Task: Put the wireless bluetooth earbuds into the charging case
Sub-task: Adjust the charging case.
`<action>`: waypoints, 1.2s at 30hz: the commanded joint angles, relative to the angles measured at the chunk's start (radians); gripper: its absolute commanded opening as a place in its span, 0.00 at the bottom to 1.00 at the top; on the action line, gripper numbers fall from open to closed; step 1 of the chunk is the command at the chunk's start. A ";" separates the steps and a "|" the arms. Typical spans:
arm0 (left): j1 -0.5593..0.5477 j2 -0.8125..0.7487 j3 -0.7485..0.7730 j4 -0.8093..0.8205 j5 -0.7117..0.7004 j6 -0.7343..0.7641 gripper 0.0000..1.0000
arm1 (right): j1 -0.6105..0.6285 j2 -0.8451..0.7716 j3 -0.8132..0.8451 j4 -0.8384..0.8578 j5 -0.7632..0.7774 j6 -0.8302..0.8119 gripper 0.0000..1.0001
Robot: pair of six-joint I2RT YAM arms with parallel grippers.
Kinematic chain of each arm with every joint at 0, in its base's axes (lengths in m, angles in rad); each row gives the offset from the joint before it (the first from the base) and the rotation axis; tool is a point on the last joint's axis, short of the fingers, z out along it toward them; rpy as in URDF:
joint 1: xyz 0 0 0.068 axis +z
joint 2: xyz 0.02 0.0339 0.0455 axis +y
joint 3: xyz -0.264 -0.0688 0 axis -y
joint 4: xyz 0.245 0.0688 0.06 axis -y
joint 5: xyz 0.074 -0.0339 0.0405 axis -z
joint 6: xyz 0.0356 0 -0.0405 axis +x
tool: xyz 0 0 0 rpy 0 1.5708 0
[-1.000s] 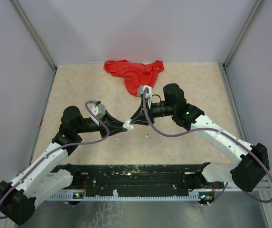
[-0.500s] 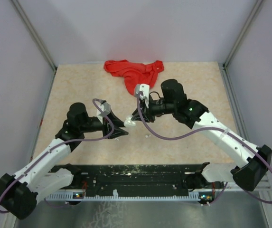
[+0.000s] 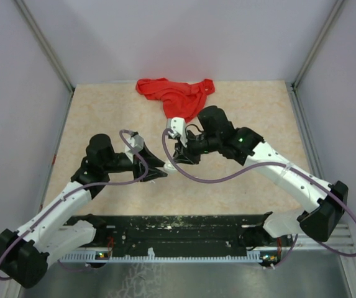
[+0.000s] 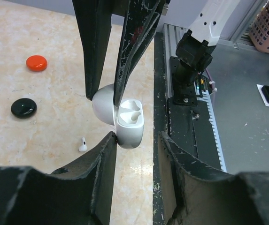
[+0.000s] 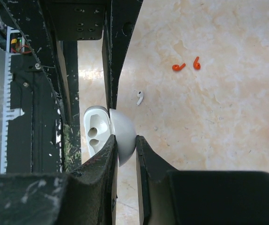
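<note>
A white charging case (image 4: 127, 117) hangs open above the table, its two sockets showing with nothing in them. My right gripper (image 5: 126, 138) is shut on the case's domed lid (image 5: 124, 133), reaching in from the top of the left wrist view. The left gripper (image 4: 136, 137) is open; its left fingertip (image 4: 110, 140) touches the case base, the other stands apart. Two white earbuds lie on the table beside the case, one in each wrist view (image 5: 140, 97). Two red earbuds (image 5: 178, 67) lie farther out. In the top view both grippers meet mid-table around the case (image 3: 167, 165).
A red round case (image 4: 36, 63) and a black round case (image 4: 23, 108) lie on the table to the right. A red cloth (image 3: 174, 94) is bunched at the table's far edge. The black rail (image 3: 178, 226) with the arm bases runs along the near edge.
The left gripper has opened, one fingertip still touching the case base. The right gripper has turned with the case lid in its jaws.
</note>
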 commanded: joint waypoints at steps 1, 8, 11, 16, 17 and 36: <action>-0.001 -0.026 0.009 0.028 0.004 0.013 0.43 | 0.012 -0.002 0.070 0.003 0.020 -0.018 0.03; 0.000 -0.019 0.009 0.032 0.000 0.008 0.41 | 0.016 0.008 0.081 0.001 0.027 -0.010 0.03; 0.000 -0.018 0.009 0.032 0.002 0.006 0.41 | 0.022 0.014 0.086 0.000 0.030 -0.010 0.03; -0.001 -0.015 0.009 0.034 0.002 0.004 0.40 | 0.029 0.019 0.090 0.003 0.035 -0.007 0.03; -0.001 -0.014 0.009 0.033 0.002 0.003 0.40 | 0.032 0.019 0.091 0.004 0.035 -0.007 0.03; -0.002 -0.087 -0.016 -0.141 -0.261 0.285 0.01 | 0.040 -0.106 0.014 0.112 0.131 0.168 0.54</action>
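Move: The white charging case stands open in my right fingertips, pinched by its lid, its middle about 1 cm to that hand's left, 1 cm back and 1 cm lower. From my half-open left hand it lies about 2 cm right and 1 cm ahead, level with it. Some 18 cm below that hand are two white earbuds, one 3 cm ahead and 6 cm left, the other 4 cm ahead and 11 cm right; the black case lies 19 cm ahead, 17 cm right. I take the case over from right to left: my left hand holds nearly still while its fingers close and pinch the base, then my right fingers open wide off the lid and that hand lifts about 1 cm. As they part, my left hand carries the case about 2 cm forward, 1 cm down and 1 cm left, turning it some 10 degrees, partly counter-clockwise. ##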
